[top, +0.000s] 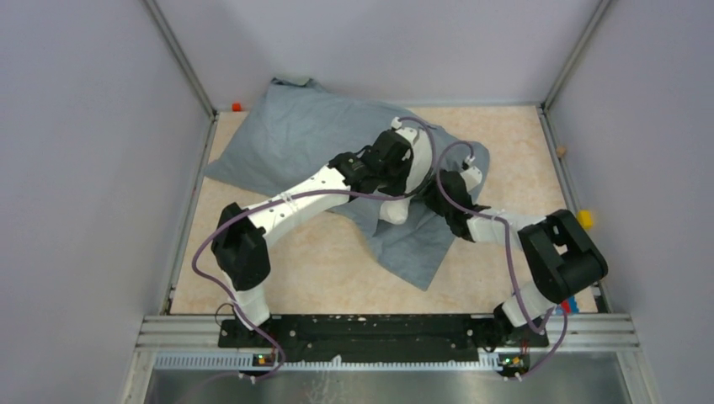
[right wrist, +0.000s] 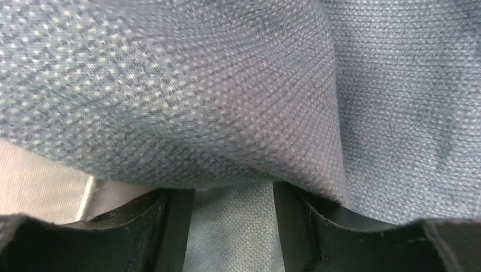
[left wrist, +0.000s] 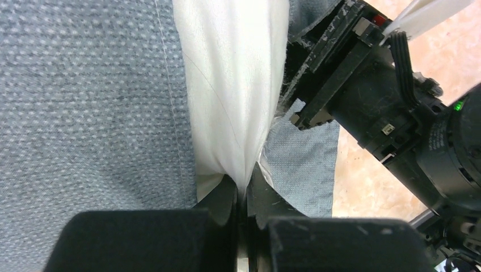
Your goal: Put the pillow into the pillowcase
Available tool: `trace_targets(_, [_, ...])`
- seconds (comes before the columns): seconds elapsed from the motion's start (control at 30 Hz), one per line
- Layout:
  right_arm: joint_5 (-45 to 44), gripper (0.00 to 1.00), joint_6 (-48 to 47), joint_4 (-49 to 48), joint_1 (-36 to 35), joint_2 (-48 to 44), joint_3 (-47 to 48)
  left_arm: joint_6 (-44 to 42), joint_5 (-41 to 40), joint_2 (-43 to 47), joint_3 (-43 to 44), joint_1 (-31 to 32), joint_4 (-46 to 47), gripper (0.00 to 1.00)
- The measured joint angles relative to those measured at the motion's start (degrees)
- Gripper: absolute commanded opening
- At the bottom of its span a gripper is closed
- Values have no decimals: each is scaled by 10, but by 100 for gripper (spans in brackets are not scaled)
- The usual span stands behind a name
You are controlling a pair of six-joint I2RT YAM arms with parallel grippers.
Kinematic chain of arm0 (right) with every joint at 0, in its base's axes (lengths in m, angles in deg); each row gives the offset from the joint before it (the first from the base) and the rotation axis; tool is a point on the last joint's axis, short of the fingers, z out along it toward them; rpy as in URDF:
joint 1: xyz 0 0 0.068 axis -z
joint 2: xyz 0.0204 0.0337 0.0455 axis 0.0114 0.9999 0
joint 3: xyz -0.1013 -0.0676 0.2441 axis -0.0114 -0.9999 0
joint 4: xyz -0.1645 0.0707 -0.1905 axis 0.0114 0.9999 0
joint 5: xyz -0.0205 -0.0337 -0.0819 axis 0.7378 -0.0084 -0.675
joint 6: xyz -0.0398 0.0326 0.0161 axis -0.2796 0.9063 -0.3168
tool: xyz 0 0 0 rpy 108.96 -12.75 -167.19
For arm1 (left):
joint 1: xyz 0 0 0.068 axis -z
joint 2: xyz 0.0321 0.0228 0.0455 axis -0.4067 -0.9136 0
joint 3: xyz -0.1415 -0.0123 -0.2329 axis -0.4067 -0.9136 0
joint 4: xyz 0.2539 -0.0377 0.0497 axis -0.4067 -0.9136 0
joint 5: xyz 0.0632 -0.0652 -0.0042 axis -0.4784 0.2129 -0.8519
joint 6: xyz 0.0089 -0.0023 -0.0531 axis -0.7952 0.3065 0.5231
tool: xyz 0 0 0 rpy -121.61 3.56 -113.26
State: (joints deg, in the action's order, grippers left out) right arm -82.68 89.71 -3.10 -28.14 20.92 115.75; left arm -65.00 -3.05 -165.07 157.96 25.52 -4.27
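Observation:
The grey-blue pillowcase (top: 295, 143) lies wrinkled from the back left to the table's middle. The white pillow (top: 394, 210) is mostly inside it; only a white strip shows at the opening. My left gripper (top: 410, 168) is shut on a pinched fold of the pillow (left wrist: 232, 85), with its gripper (left wrist: 244, 190) between pillowcase cloth (left wrist: 85, 113) on both sides. My right gripper (top: 439, 187) sits close beside it at the opening. In the right wrist view its gripper (right wrist: 233, 215) is open, with pillowcase cloth (right wrist: 198, 102) draped over the fingertips (right wrist: 173, 218) and lying between them. A bit of pillow (right wrist: 34, 184) shows at left.
The two grippers are very close together; the right one (left wrist: 368, 96) fills the upper right of the left wrist view. Grey walls enclose the beige table (top: 320, 269). Small orange (top: 237, 107) and yellow (top: 584, 219) items sit at the table's edges.

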Motion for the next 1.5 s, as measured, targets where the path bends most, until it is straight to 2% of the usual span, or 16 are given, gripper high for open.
trace_targets(0.13, [4, 48, -15, -53, 7, 28, -3, 0, 15, 0, 0, -1, 4, 0])
trace_targets(0.23, [4, 35, -23, -52, 8, 65, 21, 0, 21, 0, 0, -3, 4, 0])
trace_targets(0.27, [3, 27, -23, -51, 8, 78, 32, 0, 23, 0, 0, -3, 4, 0])
trace_targets(0.3, [2, 10, -25, -50, 8, 88, 41, 0, 24, 0, 0, -3, 5, 0])
trace_targets(0.33, [1, 0, -27, -48, 8, 94, 46, 0, 24, 0, 0, -4, 5, 0])
trace_targets(0.6, [-11, 0, -47, 3, 8, 86, 66, 3, 39, 0, 0, -7, 8, 0])
trace_targets(0.87, [48, 0, -107, 16, -30, -114, -54, 20, 71, -25, 54, -31, 35, 0])
trace_targets(1.07, [113, 0, -175, 28, -76, -241, -79, 32, 108, -71, 64, -44, 74, 0])
trace_targets(1.27, [167, 0, -221, 75, -77, -347, -82, 46, 143, -82, 3, -54, 157, 0])
trace_targets(1.5, [266, 0, -240, 92, -80, -363, -40, 66, 185, -114, -71, -54, 231, 0])
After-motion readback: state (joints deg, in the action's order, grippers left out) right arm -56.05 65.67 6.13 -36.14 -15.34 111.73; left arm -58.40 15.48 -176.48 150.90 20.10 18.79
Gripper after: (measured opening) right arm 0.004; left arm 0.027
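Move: The right hand, open and low among the cloth, has the pillowcase edge it will grip about 3 cm ahead, 1 cm to its left and 2 cm lower; the pillow's bare end is some 6 cm to its left, level fore-and-aft and 7 cm higher. The left hand already pinches that end, whose middle is about 5 cm ahead, 3 cm right and 5 cm lower. The case mouth it feeds lies some 5 cm ahead, 5 cm right and 9 cm below it. Forward about 3 cm and slightly down goes the right hand, shutting on the pillowcase edge, then it pulls that edge back some 16 cm, up about 17 and to the left, turning about 40 degrees counter-clockwise. The left hand keeps its pinch on the pillow, nearly still at first, then pushes forward and right with a small rise before plunging roughly 10 cm down into the case mouth. ##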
